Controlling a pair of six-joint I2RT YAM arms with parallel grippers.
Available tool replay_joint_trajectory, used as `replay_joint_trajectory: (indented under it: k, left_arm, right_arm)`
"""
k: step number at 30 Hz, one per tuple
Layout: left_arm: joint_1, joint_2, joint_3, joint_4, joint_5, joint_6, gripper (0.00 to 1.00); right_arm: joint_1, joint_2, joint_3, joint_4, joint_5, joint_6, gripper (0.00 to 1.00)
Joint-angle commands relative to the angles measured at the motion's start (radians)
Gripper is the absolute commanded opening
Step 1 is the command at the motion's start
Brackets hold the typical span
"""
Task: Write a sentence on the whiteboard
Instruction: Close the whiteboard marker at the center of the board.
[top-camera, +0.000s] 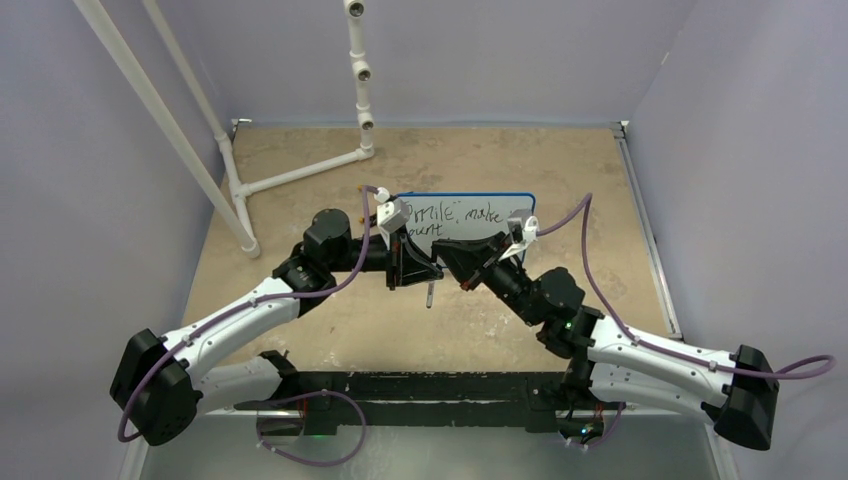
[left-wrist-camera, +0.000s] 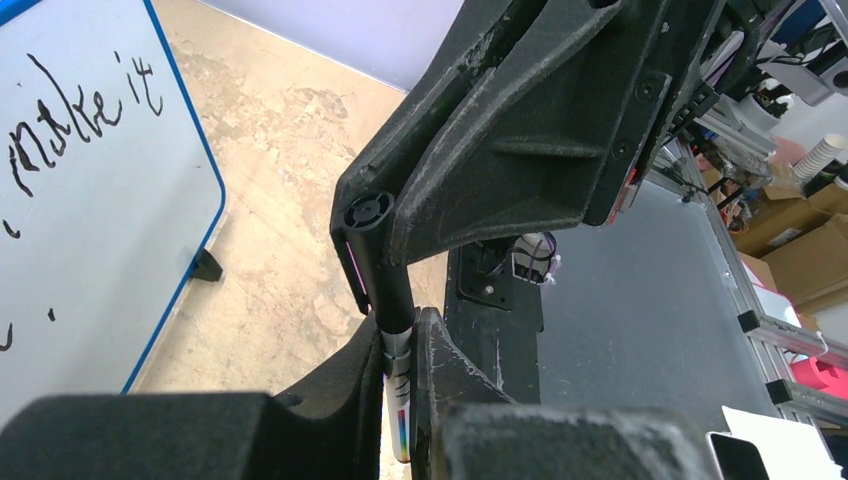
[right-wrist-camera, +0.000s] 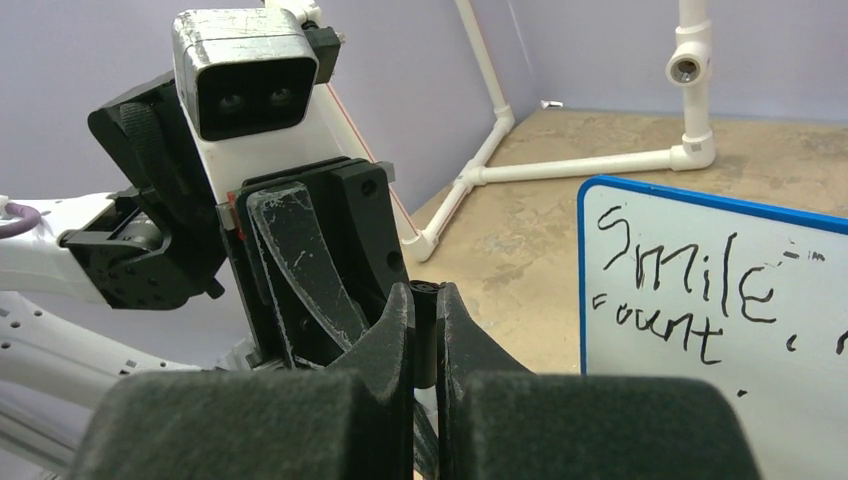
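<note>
The blue-framed whiteboard (top-camera: 470, 215) stands on the tan table behind both grippers. Its sentence (top-camera: 455, 213) reads "Smile, make it" over "count" (right-wrist-camera: 690, 280), also partly visible in the left wrist view (left-wrist-camera: 90, 110). My left gripper (left-wrist-camera: 400, 335) is shut on a white marker (left-wrist-camera: 400, 400) with a rainbow stripe. The marker's lower end (top-camera: 429, 293) sticks out below that gripper. My right gripper (right-wrist-camera: 425, 300) is shut on the marker's black cap (right-wrist-camera: 424, 330), and its fingers (left-wrist-camera: 480, 170) come in from the right onto the cap (left-wrist-camera: 385, 270). Cap and barrel meet; the tip is hidden.
A white PVC pipe frame (top-camera: 300, 175) lies at the back left, with an upright pipe (top-camera: 360, 70) and slanted poles. Purple walls enclose the table. A metal rail (top-camera: 645, 230) runs along the right edge. A black base strip (top-camera: 430, 385) spans the near edge.
</note>
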Motion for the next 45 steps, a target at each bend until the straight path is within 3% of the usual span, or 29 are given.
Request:
replay_joint_trajectory:
  k: [1,17,23,28,36,45]
  left_arm:
    - [-0.001,-0.030,0.058,0.045,-0.026,0.021,0.00]
    - [0.002,-0.055,0.071,0.070,-0.098,0.045,0.00]
    - [0.002,-0.041,0.104,-0.003,-0.086,0.111,0.00]
    - [0.002,-0.038,0.132,-0.089,-0.076,0.164,0.00]
    - [0.001,-0.081,0.112,-0.083,-0.177,0.152,0.00]
    - [0.002,-0.102,0.058,0.033,-0.206,0.054,0.00]
  right_arm:
    - [0.002,0.013,-0.017,0.010,-0.070,-0.045,0.00]
    - [0.002,-0.004,-0.022,-0.020,-0.122,-0.036,0.00]
    - [0.002,-0.025,0.011,-0.050,-0.091,-0.042,0.40]
    - [0.002,-0.054,0.020,-0.054,-0.086,-0.051,0.61]
    - [0.002,-0.090,-0.073,0.006,-0.111,-0.055,0.69]
    - [0.002,0.000,-0.101,0.101,-0.120,-0.062,0.64]
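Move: Just about 3 to 4 cm above the left hand, and a little ahead, sits the marker cap on the barrel that hand is gripping. For the right hand the cap is already between its fingertips, its middle roughly 2 cm below the hand point. The whiteboard's middle lies about 18 cm ahead of the left hand, 6 cm to its right and some 18 cm lower. Pressing the capped marker together first, the left hand eases up and the right hand down by about half a centimetre each, grips kept. The right fingers then open wide and let go of the cap, backing off slightly and sinking about 4 cm, while the left hand carries the marker up about 5 cm and forward 3 cm, turning some 15 degrees. ##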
